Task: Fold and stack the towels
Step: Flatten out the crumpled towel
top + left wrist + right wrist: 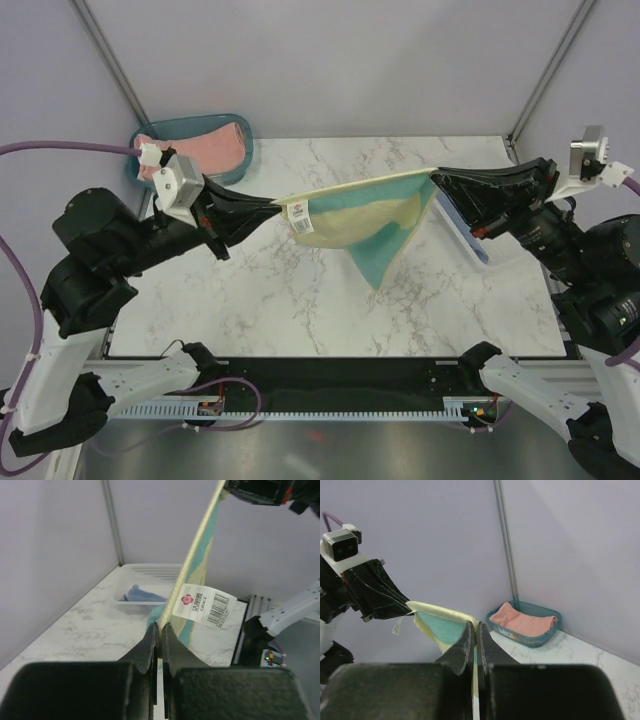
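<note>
A pale yellow towel (345, 222) with a teal side hangs stretched in the air above the marble table. My left gripper (274, 208) is shut on its left corner, beside a white barcode label (205, 605). My right gripper (438, 182) is shut on the opposite corner. A teal fold droops between them toward the table (375, 262). Seen from the left wrist, the towel's edge (192, 560) runs up from my left gripper (160, 628); at the right wrist it (437, 617) runs left from my right gripper (474, 627). A salmon-pink towel (205, 148) (525, 621) lies in the teal bin. A light blue towel (140, 595) sits in the white basket.
The teal bin (240, 130) (547, 632) stands at the table's back left corner. The white perforated basket (150, 575) stands at the right edge, mostly hidden under my right arm in the top view. Metal frame posts and lilac walls enclose the table (300, 300).
</note>
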You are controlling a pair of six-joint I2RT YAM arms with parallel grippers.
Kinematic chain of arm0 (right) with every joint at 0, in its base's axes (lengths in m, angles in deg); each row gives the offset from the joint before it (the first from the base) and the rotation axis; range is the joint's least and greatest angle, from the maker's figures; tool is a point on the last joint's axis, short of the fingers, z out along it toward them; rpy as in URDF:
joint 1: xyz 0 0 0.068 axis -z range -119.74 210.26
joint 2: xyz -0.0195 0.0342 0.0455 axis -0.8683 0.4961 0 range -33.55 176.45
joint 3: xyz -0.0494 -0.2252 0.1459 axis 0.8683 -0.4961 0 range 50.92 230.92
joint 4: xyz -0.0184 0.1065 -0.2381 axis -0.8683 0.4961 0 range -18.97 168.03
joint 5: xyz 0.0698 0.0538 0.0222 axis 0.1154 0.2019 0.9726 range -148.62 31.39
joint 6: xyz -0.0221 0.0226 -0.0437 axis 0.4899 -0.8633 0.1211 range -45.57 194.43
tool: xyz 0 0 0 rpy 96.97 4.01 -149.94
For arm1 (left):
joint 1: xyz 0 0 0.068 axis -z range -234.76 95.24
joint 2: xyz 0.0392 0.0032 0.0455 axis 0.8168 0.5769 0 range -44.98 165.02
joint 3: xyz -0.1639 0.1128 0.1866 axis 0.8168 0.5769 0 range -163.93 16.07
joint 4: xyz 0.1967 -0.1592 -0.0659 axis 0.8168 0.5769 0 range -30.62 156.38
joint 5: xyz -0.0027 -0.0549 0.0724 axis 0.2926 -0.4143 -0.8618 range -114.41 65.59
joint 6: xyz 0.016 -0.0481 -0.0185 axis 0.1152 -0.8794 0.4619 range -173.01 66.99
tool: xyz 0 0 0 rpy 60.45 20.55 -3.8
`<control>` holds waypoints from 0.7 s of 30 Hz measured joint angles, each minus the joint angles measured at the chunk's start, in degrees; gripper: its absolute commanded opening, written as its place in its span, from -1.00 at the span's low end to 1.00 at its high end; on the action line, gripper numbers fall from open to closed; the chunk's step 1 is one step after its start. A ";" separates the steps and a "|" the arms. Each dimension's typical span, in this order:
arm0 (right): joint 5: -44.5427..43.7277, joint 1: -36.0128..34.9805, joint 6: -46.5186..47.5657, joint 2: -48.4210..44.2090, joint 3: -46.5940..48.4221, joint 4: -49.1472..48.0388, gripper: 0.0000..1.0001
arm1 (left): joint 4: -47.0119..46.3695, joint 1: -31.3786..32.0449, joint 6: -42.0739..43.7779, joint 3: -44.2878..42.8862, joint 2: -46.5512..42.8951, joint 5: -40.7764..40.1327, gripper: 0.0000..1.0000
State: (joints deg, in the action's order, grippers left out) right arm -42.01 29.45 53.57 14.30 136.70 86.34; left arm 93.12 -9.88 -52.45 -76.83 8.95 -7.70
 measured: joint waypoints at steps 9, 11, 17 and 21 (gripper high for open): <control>-0.13 -0.09 -3.28 -1.25 -2.60 -1.46 -1.00 | 7.69 0.20 -2.62 -7.52 5.84 2.80 -0.96; -1.20 -0.09 -2.34 0.87 -2.58 -1.03 -1.00 | 9.53 0.22 -2.16 -8.61 8.09 -0.59 -0.95; -5.51 0.46 3.06 14.49 -2.49 0.04 -1.00 | 11.67 -3.15 1.05 -6.91 16.74 -12.09 -0.96; -3.26 4.33 4.31 27.32 -4.81 -2.58 -1.00 | 9.46 -12.44 1.14 -3.48 25.77 -12.17 -0.96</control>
State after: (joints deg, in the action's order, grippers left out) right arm -45.27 33.78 57.87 41.62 131.89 83.76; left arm 102.58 -22.32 -51.32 -80.30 34.72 -19.88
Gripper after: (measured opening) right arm 0.017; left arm 0.042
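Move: Each hand holds a corner of the blue-green towel's upper edge, some 50 cm or more above the table. The open middle of the table lies about 15 cm ahead and 9 cm right of the left hand, and about 13 cm ahead and 13 cm left of the right. The teal basket is roughly 35 cm ahead and 25 cm left of the left hand; the white basket is about 25 cm ahead and 22 cm right of the right hand. Keeping both corners of the towel's upper edge pinched, the two hands ease back a couple of centimetres, then sweep fast forward and down over the table's middle, ending nearly 20 cm farther out and 15 to 18 cm lower. The right hand also drifts some 6 cm left, towards the other; the wrists tip the fingers downward, and the left's also swing counter-clockwise. ##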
